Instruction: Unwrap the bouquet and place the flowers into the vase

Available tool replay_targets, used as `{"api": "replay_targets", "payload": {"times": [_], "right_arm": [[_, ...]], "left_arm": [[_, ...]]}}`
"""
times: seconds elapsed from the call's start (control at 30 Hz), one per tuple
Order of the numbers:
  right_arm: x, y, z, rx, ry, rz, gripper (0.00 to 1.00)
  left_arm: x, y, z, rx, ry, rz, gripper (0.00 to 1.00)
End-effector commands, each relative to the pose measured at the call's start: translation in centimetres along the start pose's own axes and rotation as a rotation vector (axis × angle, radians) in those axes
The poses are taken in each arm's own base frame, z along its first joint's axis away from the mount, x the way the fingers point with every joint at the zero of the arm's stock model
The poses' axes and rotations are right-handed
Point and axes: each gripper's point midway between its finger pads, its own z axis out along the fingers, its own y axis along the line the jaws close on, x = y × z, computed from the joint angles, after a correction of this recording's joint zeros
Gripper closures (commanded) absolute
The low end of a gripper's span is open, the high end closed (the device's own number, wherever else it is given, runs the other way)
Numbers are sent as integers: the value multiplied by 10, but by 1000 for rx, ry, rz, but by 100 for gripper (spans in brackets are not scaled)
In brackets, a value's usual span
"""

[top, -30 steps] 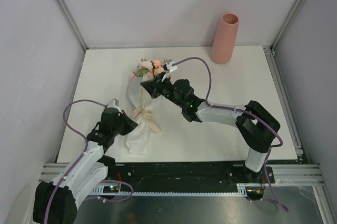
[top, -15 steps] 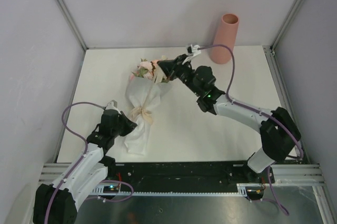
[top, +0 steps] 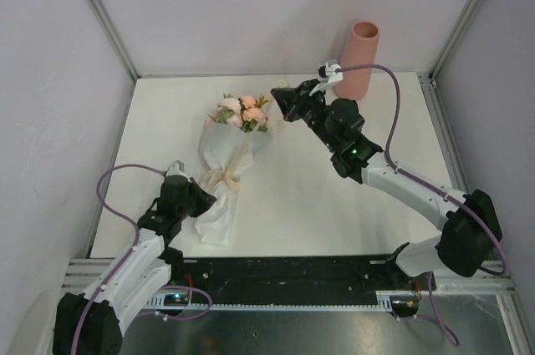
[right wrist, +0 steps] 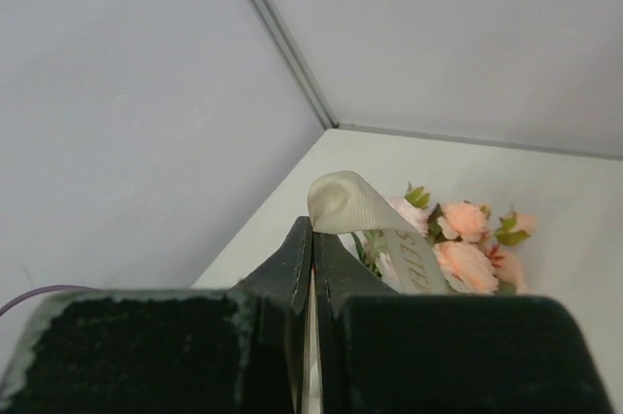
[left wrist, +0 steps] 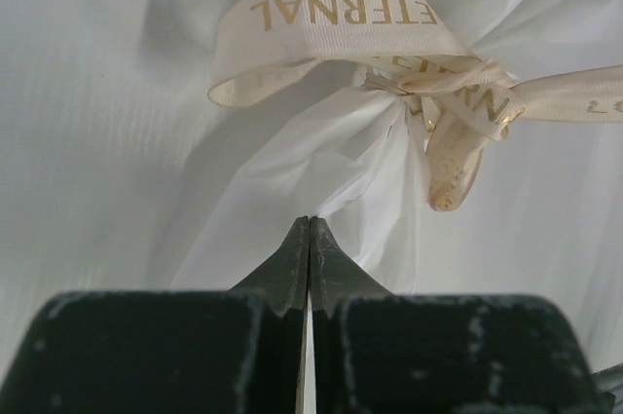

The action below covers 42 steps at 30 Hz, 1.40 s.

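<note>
The bouquet [top: 227,163] lies on the white table, its pink and peach flowers [top: 242,113] toward the back and the white paper cone [left wrist: 195,141] toward me. A cream ribbon [left wrist: 331,15] is tied round its waist. My left gripper [top: 209,201] is shut on the paper's lower edge, the jaws [left wrist: 310,227] pinching thin white paper. My right gripper [top: 279,97] hovers just right of the flowers [right wrist: 467,244] and is shut on a loose end of the ribbon [right wrist: 346,202]. The salmon-pink vase [top: 358,61] stands upright at the back right.
Grey walls with metal corner posts [top: 104,17] close in the table on three sides. A metal rail [top: 284,276] with both arm bases runs along the near edge. A purple cable [top: 393,113] loops above the right arm.
My right gripper has swung back and to the right, from over the wrap to beside the flowers, drawing the ribbon end along. The left gripper has kept its hold on the paper.
</note>
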Motion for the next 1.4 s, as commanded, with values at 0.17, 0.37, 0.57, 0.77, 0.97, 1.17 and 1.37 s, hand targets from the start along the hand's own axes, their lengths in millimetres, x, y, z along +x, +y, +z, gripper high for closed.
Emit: {"api": "replay_targets", "payload": {"times": [0.17, 0.37, 0.57, 0.77, 0.97, 1.17, 1.37], "right_arm": [[-53, -18, -28, 127, -89, -41, 100], [-44, -17, -40, 119, -20, -36, 100], [33, -27, -59, 142, 194, 105, 100], [99, -52, -88, 272, 365, 216, 90], [131, -43, -91, 184, 476, 122, 54], [151, -17, -82, 64, 528, 32, 38], [163, 9, -64, -7, 587, -22, 36]], "left_arm": [[-3, 13, 3, -61, -38, -11, 100], [-5, 11, 3, -56, -40, -22, 100], [-8, 3, 0, -28, -52, -38, 100], [-17, -10, -6, 18, -79, -47, 97], [-43, -26, -19, 56, -168, -33, 62], [-71, -39, -28, 23, -213, 63, 51], [-90, -55, -24, 0, -195, 137, 52]]}}
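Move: About 5 cm ahead of the left hand and 4 cm to its right, roughly 2 cm lower, sits the ribbon knot around the wrapping paper; the tail of the paper lies some 8 cm behind that hand. From the raised right hand, which holds the ribbon's end, the knot is about 9 cm back, 15 cm left and 34 cm down, and the flowers are roughly 14 cm ahead, 9 cm left and 31 cm down. Drawing the held ribbon end about 5 cm rightward and slightly up, the right hand then plunges some 20 cm and back towards the knot, edging left at the end; it tips down nearly 30 degrees, rolls, and opens to release the ribbon. The left hand lingers low by the paper, then opens halfway and rises off it, drifting forward. ##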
